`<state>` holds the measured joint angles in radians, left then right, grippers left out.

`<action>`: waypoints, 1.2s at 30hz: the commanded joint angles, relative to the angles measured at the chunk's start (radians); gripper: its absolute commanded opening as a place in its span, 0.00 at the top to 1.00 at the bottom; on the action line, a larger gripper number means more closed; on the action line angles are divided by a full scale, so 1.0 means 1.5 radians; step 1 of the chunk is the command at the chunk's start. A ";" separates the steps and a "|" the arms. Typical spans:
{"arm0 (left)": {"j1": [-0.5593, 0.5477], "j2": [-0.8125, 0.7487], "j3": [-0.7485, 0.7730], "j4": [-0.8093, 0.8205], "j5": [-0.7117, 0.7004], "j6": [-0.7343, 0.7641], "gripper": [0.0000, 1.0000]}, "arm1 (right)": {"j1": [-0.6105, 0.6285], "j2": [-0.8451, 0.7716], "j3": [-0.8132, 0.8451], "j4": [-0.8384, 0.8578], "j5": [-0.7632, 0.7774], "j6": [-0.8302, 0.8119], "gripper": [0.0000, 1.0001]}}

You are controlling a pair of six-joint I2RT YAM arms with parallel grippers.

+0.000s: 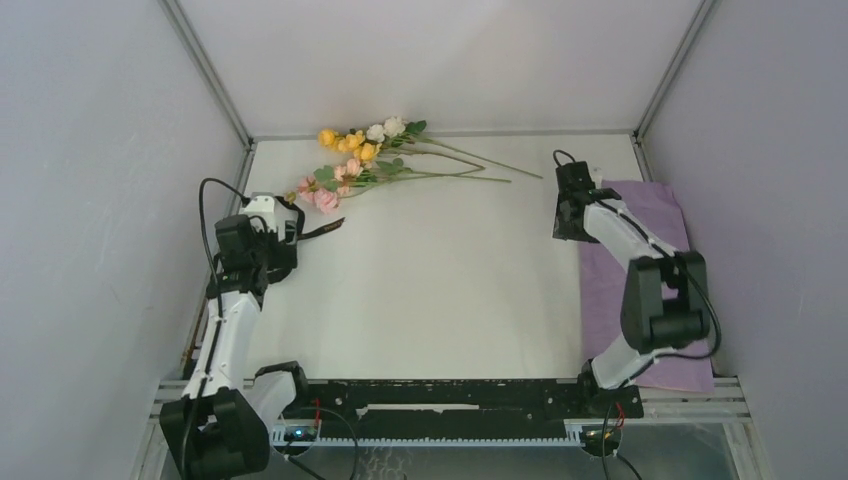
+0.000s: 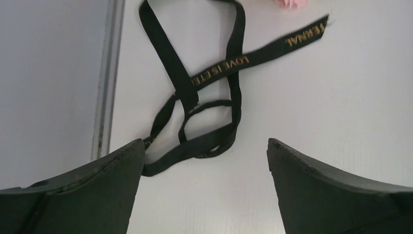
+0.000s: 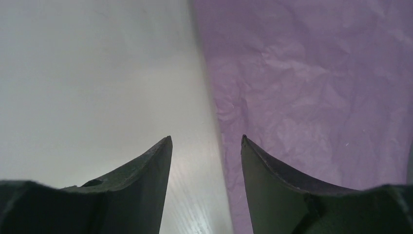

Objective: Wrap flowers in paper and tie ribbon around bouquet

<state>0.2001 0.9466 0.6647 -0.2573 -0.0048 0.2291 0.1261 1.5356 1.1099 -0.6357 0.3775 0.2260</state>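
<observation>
The flowers lie at the back of the table, yellow, white and pink blooms to the left, thin stems running right. The black ribbon, printed with gold letters, lies in loose loops by the left wall. My left gripper hangs wide open just short of it, nothing between the fingers; in the top view this left gripper is beside the ribbon. The lilac paper lies flat along the right side. My right gripper is open and empty over the paper's left edge; from above, the right gripper is at the far corner of the paper.
Grey walls close in both sides and the back, with metal frame posts at the corners. A pink bloom shows just beyond the ribbon. White table surface lies between the arms. A black rail runs along the near edge.
</observation>
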 commanded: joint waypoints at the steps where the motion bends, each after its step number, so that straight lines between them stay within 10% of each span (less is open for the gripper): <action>1: 0.000 0.031 0.038 -0.042 0.006 0.010 0.00 | 0.001 0.105 0.058 -0.045 0.047 -0.032 0.37; 12: 0.000 0.055 0.044 -0.058 0.037 0.002 0.00 | 0.004 0.289 0.114 -0.055 0.211 -0.052 0.46; 17: 0.000 0.055 0.048 -0.067 0.039 0.001 0.00 | 0.016 0.288 0.115 -0.054 0.206 -0.052 1.00; 23: 0.000 0.041 0.051 -0.074 0.036 0.006 0.00 | 0.105 0.138 0.115 -0.054 -0.020 0.017 1.00; 29: 0.000 0.034 0.052 -0.078 0.041 0.012 0.00 | 0.284 -0.041 0.039 0.211 -0.120 0.175 1.00; 36: 0.000 0.030 0.059 -0.087 0.045 0.025 0.00 | 0.414 0.064 0.045 0.524 -0.107 0.336 1.00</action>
<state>0.2001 1.0180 0.6846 -0.3904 0.0380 0.2367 0.6884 1.4769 1.1542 -0.1242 0.2184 0.5499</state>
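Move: The paper's left edge runs beneath the half-open right hand, about 3 cm to its right and 8 cm below; the sheet's middle is roughly 15 cm right and 8 cm back. The flowers lie some 41 cm to this hand's left and 13 cm farther out, their longest stem tip only about 8 cm left and 10 cm ahead. From the left hand, the paper's middle lies around 84 cm right and 3 cm back. The paper is pinched by its left edge: the right hand sinks about 8 cm, edging a little right, shuts its fingers on the sheet, then sweeps fast to the left some 33 cm while rising about 20, its left side rolling up and fingertips lifting, carrying the paper towards the flowers. The left hand, open, sinks about 4 cm near the ribbon, then waits. ##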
